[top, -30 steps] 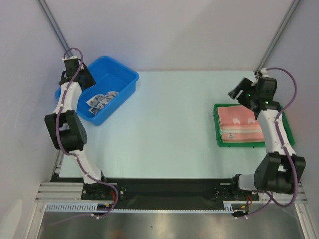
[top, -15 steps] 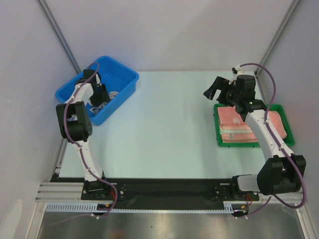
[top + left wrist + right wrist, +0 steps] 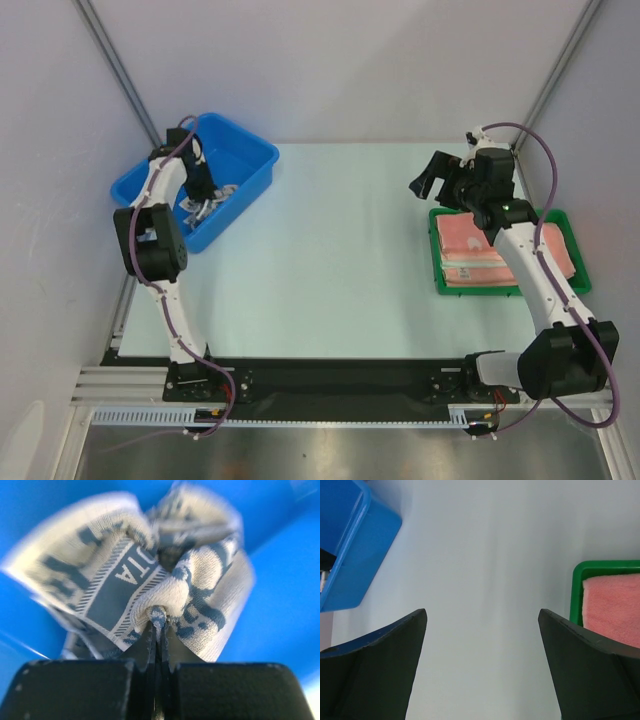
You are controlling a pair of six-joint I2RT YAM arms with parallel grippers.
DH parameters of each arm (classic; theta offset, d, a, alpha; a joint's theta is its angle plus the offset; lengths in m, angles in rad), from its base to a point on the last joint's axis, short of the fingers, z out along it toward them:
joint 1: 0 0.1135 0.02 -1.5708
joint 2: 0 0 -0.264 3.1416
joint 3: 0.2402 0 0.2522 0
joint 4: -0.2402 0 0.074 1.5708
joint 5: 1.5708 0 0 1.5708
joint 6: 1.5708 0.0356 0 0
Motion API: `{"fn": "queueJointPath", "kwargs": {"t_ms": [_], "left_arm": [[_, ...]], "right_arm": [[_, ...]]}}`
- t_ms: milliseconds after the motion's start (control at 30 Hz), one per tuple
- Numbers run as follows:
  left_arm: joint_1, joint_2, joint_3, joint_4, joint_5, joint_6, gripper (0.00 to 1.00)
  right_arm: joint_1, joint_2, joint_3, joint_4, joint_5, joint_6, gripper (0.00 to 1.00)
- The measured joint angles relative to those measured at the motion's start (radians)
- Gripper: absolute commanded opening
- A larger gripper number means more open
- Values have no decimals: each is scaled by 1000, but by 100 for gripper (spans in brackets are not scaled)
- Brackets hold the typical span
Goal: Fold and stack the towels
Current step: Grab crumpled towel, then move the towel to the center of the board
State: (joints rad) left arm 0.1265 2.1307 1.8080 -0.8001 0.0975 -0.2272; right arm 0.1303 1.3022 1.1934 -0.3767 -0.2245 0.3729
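A blue-and-white patterned towel (image 3: 125,575) lies crumpled in the blue bin (image 3: 252,152) at the back left. My left gripper (image 3: 159,617) reaches down into the bin (image 3: 280,580) and is shut on a bunched fold of this towel (image 3: 208,205). Salmon-pink towels (image 3: 495,245) lie folded in a stack in the green tray (image 3: 436,250) on the right. My right gripper (image 3: 425,180) hovers over the bare table just left of the tray, wide open with nothing between its fingers (image 3: 482,612). The pink stack (image 3: 615,605) shows at the right edge of its view.
The pale table surface (image 3: 340,250) lies between bin and tray. The green tray's corner (image 3: 577,587) and the blue bin's side (image 3: 350,555) frame the right wrist view. Grey walls enclose the table on three sides.
My left gripper dropped into the bin and closed on the patterned towel. My right arm swung left off the tray and opened fully, then held still.
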Motion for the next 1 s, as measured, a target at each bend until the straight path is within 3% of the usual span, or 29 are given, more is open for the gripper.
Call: {"fn": "queueJointPath", "kwargs": {"t_ms": [133,333,700,800,933,1000], "left_arm": [[0,-54,114,-11,27,-1,0],[-1,-261,113,6,72,0,0],[-87,-587,-55,198,321,-37,0],[-179,-686,-153,296,410,-69,0],[-349,-845,-452,442,472,-112,1],[-420,-889,-615,494,481,-141,10]], "right_arm": [[-1,-31,12,-11,14,-1,100],[0,-60,12,-11,17,0,100],[0,-74,20,-53,11,-1,100],[2,-109,20,-77,4,-7,100],[3,-158,13,-78,-14,-7,98],[10,-163,2,-80,-29,-7,95]]}}
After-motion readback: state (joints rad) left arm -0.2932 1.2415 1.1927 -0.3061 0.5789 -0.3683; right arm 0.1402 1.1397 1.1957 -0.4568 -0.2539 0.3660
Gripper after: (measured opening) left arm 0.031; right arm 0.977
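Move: The crumpled grey-and-white towel is already pinched in the left hand, its bulk about 3 cm below the fingers, still in the blue bin. The bin's middle lies roughly 4 cm ahead and 3 cm to the left of that hand, its right wall some 9 cm to the right. The clear table middle is about 35 cm right, 16 cm back and 5 cm down; from the right hand that spot is 17 cm left, 6 cm back and 23 cm down. The patterned towel stays pinched in the shut left fingers as that hand whips it up out of the blue bin, some 30 cm at the top, then sweeps about 25 cm right and 15 cm back towards the table middle, dipping some 8 cm at the end; its fingers tip up and swing clockwise, about 40 degrees each. The open, empty right hand rises and backs off about 4 cm each. ##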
